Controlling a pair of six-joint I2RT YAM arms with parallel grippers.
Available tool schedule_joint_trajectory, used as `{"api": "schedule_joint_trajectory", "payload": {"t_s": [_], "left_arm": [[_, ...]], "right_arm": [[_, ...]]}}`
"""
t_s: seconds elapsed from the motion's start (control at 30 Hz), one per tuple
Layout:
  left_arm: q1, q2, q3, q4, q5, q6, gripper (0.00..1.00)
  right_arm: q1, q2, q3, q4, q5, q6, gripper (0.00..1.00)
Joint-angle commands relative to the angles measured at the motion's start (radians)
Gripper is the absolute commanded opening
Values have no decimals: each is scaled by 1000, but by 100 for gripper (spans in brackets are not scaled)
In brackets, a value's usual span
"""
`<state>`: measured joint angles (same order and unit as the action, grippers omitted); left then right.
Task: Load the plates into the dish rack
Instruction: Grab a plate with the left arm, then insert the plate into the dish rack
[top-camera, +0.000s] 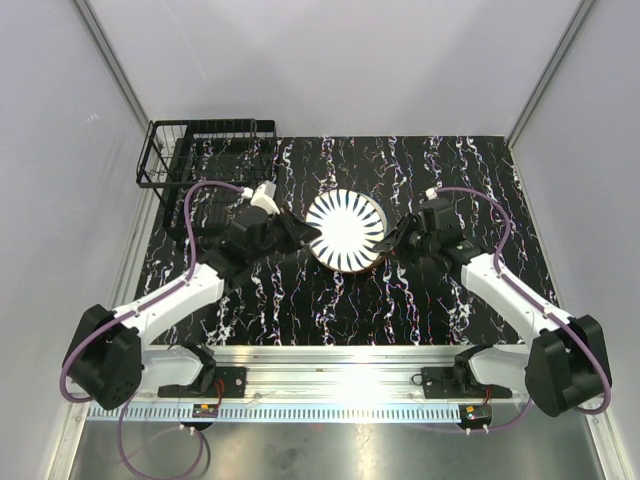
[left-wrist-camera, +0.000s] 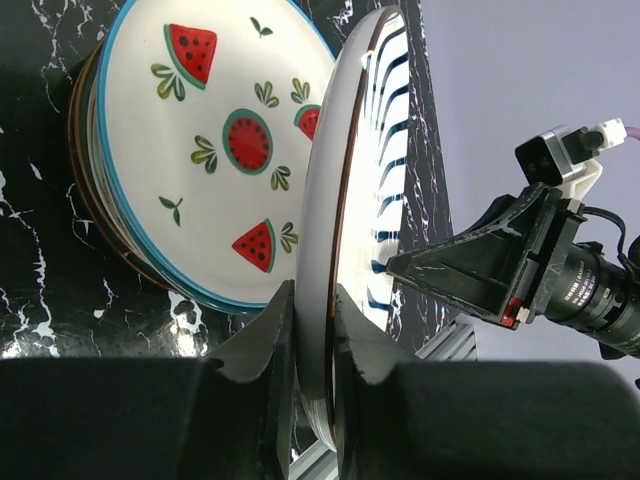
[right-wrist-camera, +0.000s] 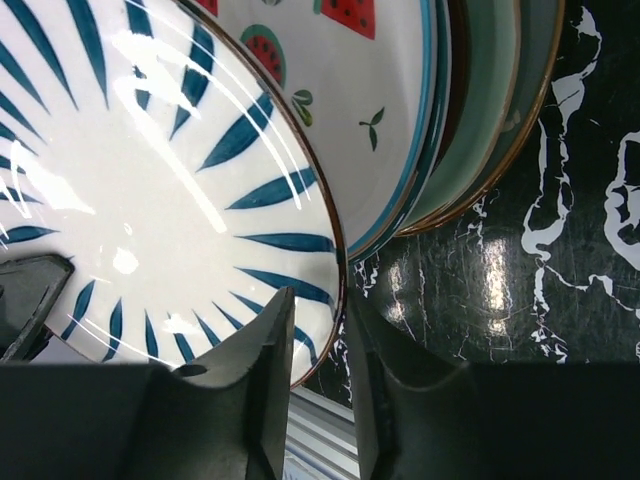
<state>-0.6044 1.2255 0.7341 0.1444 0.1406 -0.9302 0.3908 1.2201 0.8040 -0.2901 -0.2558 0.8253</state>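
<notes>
A white plate with dark radial stripes (top-camera: 345, 230) is tilted up off the stack of plates (right-wrist-camera: 480, 110) at the middle of the black marbled table. My left gripper (left-wrist-camera: 313, 292) is shut on its left rim (left-wrist-camera: 325, 200), both fingers pressed against it. My right gripper (right-wrist-camera: 318, 295) stands open astride the opposite rim (right-wrist-camera: 150, 180), with gaps on both sides. Under the striped plate, a teal-rimmed watermelon plate (left-wrist-camera: 200, 150) tops the stack. The black wire dish rack (top-camera: 205, 160) stands at the far left corner with nothing showing in it.
The right arm's wrist and camera (left-wrist-camera: 560, 270) sit close to the right of the raised plate. An aluminium rail (top-camera: 340, 360) runs along the near table edge. Pale booth walls (top-camera: 60, 150) close in the left, right and back.
</notes>
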Motion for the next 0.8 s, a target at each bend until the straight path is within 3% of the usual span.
{"api": "schedule_joint_trajectory", "payload": {"t_s": [0.0, 0.17, 0.23, 0.5, 0.77], "left_arm": [[-20, -57, 102, 49, -7, 51, 0], [-20, -98, 207, -75, -84, 138, 0], [-20, -101, 296, -172, -111, 212, 0], [5, -107, 655, -532, -337, 479, 0], [61, -110, 838, -680, -515, 675, 0]], "right_arm": [[22, -73, 29, 112, -63, 0, 34], [22, -108, 34, 91, -56, -15, 56], [22, -120, 38, 71, -48, -29, 59], [20, -220, 80, -18, 32, -130, 62], [20, -212, 156, -86, 76, -221, 62]]}}
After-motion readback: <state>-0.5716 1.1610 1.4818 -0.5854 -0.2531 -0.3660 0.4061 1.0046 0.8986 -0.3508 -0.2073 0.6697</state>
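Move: The dish rack, where the blue-striped plate in the left fingers is bound, has its middle about 24 cm left of that hand, 12 ahead and 9 lower; the watermelon plates lie roughly 7 cm right, 4 ahead and 9 below. From the right hand, those plates lie around 7 cm left, 5 ahead and 4 lower, and the striped plate's middle is 8 cm left, 3 ahead and slightly higher. Upward, straight at first and then faster with a swing left across to the rack's side, the left hand carries the blue-striped plate about 19 cm higher and 10 cm left, keeping its pinch, its left side rolling up and its fingertips lifting. The right hand goes on opening wide, comes free of the plate's rim and rises some 9 cm, its fingertips tilting up. ##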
